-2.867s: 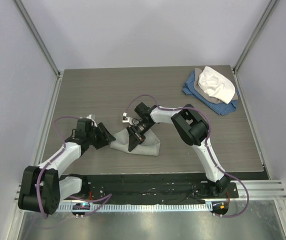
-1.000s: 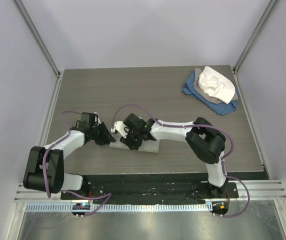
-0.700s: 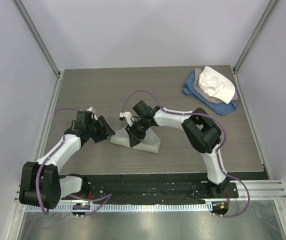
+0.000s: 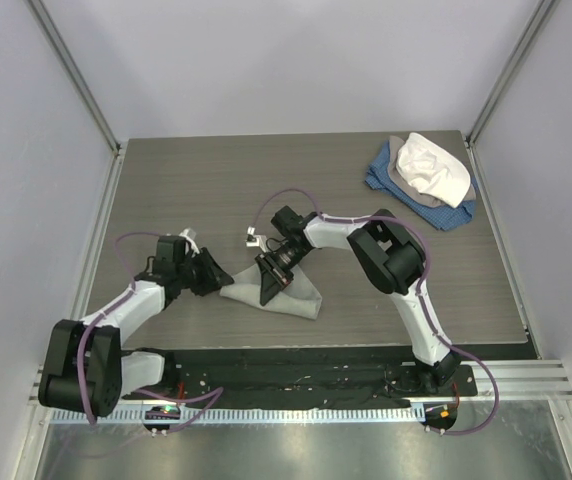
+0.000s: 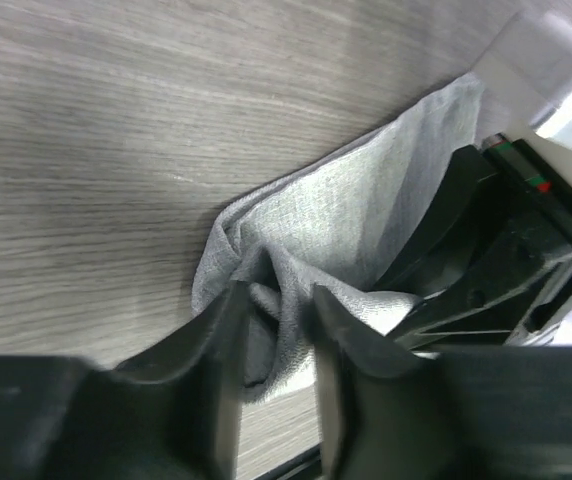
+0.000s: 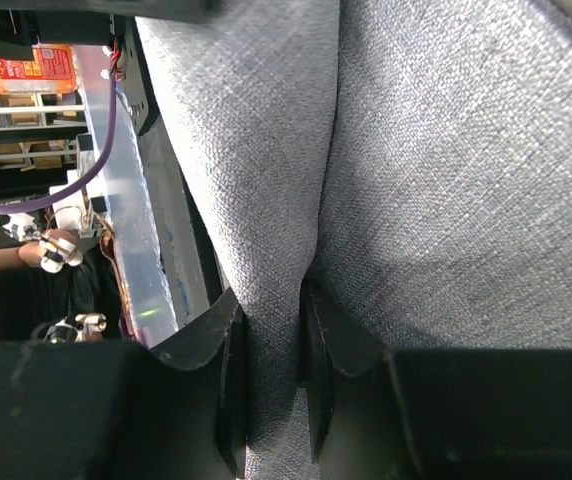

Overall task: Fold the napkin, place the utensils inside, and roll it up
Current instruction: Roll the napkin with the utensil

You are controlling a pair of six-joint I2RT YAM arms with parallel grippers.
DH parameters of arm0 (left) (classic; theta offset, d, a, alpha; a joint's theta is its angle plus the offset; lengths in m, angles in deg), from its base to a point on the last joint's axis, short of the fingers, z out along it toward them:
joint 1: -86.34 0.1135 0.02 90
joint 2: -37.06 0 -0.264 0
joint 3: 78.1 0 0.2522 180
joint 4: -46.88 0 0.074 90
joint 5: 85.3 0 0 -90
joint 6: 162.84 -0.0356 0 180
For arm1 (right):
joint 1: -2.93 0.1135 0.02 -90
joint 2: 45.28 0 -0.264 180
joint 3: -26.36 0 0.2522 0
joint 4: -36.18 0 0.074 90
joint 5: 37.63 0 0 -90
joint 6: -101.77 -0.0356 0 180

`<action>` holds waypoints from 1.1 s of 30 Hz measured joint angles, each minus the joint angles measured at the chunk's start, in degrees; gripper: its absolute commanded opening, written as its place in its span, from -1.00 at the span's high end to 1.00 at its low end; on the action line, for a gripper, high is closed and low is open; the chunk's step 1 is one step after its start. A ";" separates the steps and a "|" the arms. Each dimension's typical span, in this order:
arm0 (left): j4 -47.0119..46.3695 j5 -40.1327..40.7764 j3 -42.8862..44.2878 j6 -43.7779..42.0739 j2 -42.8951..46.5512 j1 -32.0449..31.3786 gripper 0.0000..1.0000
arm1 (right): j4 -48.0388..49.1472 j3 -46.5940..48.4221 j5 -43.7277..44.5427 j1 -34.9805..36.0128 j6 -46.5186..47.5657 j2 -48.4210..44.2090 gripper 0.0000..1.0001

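The light grey napkin (image 4: 302, 294) lies bunched on the table between the two arms. My right gripper (image 4: 270, 277) is shut on a raised fold of the napkin (image 6: 446, 180), and the cloth fills the narrow gap between its jaws (image 6: 271, 330). My left gripper (image 4: 216, 274) is at the napkin's left corner. Its jaws (image 5: 276, 320) stand open on either side of a crumpled ridge of the cloth (image 5: 366, 220), with table showing between them lower down. The utensils are out of view.
A heap of blue, grey and white cloths (image 4: 426, 175) lies at the back right corner. The black base rail (image 4: 296, 375) runs along the near edge, close in front of the napkin. Grey walls with metal posts enclose the table.
The right gripper has held its fold of napkin nearly still. The left gripper has partly closed at the napkin's left corner.
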 measured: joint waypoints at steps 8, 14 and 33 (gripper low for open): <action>-2.73 -1.46 -0.94 0.63 -3.74 -0.24 1.00 | -1.75 0.35 4.92 0.35 -2.89 -2.64 -0.10; -2.08 -2.49 0.85 0.33 -7.10 -0.35 1.00 | 0.74 -2.69 20.48 1.55 -1.31 -11.67 -0.43; 4.33 -3.13 6.51 -1.05 -12.22 -0.46 1.00 | 23.43 -21.68 70.03 24.22 16.02 -27.45 -0.65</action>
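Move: The part-closed left fingers straddle the napkin roll's left end, its middle about 2 cm below and 1 cm to the right. The right hand still grips the roll: its middle is some 1 cm to the right and level fore and aft, while its left end is about 9 cm to the left and 3 cm ahead. The unrolled flap's middle lies about 5 cm ahead of the right hand and 5 cm to its right. Left sinks 2 cm, pinching the roll's left end; right releases, ends about 4 cm higher, fingers swung forward. ##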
